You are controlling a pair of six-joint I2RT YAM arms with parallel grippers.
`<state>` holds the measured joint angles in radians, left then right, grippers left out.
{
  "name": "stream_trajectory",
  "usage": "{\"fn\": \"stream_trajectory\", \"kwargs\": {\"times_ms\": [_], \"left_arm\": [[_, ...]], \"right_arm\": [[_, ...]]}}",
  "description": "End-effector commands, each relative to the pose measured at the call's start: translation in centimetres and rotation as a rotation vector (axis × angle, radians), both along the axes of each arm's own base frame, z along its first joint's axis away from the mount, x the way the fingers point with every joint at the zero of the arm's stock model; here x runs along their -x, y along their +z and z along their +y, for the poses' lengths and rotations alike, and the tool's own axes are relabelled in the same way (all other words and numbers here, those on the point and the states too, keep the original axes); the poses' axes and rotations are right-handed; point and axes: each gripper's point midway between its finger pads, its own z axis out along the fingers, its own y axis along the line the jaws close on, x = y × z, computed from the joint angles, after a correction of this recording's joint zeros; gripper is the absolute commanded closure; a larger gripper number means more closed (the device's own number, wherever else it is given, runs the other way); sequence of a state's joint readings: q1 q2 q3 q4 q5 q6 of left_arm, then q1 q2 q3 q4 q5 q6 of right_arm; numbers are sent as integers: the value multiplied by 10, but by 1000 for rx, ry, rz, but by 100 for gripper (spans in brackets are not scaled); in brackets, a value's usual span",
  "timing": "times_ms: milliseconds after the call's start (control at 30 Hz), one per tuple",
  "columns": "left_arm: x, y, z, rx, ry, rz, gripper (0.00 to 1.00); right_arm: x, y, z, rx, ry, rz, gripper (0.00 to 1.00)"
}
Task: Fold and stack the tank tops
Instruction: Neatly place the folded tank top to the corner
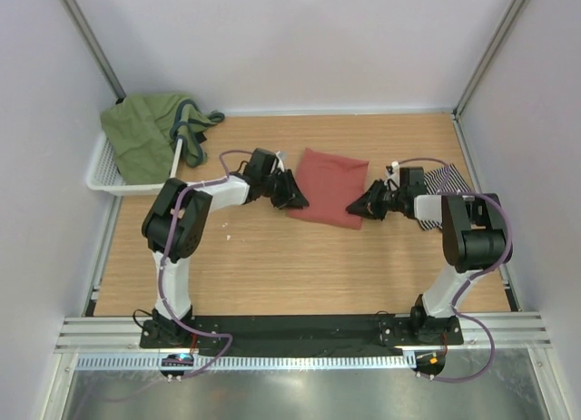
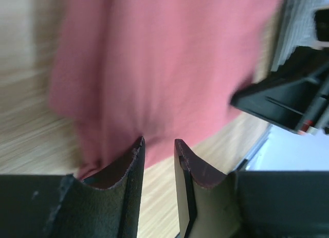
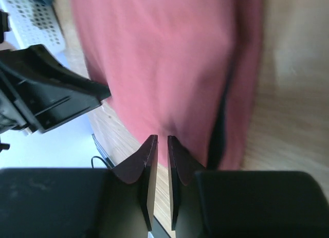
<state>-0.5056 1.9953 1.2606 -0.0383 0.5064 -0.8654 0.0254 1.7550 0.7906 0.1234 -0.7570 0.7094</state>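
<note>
The salmon-red tank top (image 1: 329,188) lies folded into a flat square in the middle of the table. My left gripper (image 1: 296,199) sits at its left edge and my right gripper (image 1: 359,206) at its right near corner. In the left wrist view the cloth (image 2: 164,58) lies just past the left gripper (image 2: 159,141). That gripper's jaws stand apart with bare wood showing between them. In the right wrist view the right gripper (image 3: 162,138) has a narrow empty gap and its tips reach the cloth (image 3: 164,58). The striped tank top (image 1: 449,179) lies behind the right arm.
A white basket (image 1: 102,173) stands at the back left with a green garment (image 1: 145,130) heaped in it and hanging over its rim. Walls close the table at the back and along both sides.
</note>
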Motion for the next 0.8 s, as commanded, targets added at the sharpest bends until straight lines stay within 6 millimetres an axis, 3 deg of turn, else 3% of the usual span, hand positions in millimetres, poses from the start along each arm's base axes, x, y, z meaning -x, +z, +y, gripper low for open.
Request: {"fn": "stream_trajectory", "kwargs": {"times_ms": [0,100,233,333,367,400,500,767], "left_arm": [[12,-19,7,-8,5,44,70],[19,-36,17,-51,14,57,70],[20,-39,20,-70,-4,33,71],[22,-17,24,-71,-10,-39,63],[21,-11,26,-76,-10,-68,55],[19,5,30,-77,5,-111,50],[19,27,41,-108,35,-178,40],[13,34,60,-245,65,-189,34]], "right_arm": [[18,-9,-1,32,17,0,81],[25,-17,-11,101,-16,16,79],[21,-16,-29,225,-61,9,68],[18,4,-42,307,-93,-34,56],[15,14,-50,351,-126,-55,50],[14,18,-54,375,-129,-69,49],[9,31,-69,451,-185,-96,41],[-1,43,-105,631,-304,-86,34]]}}
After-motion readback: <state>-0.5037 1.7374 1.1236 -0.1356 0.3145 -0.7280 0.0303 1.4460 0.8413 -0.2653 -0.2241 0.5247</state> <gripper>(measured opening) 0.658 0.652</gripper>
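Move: The folded red tank top lies just under both hands. Its middle is about 4 cm ahead of the left hand, 8 cm to its right and 3 cm below. From the right hand it is about 5 cm ahead, 7 cm left and 2 cm below. The striped tank top lies some 25 cm to the right of the right hand and 3 cm farther out. Both hands dip and draw back about 3 cm onto the red tank top, then rise, spread apart and open. ##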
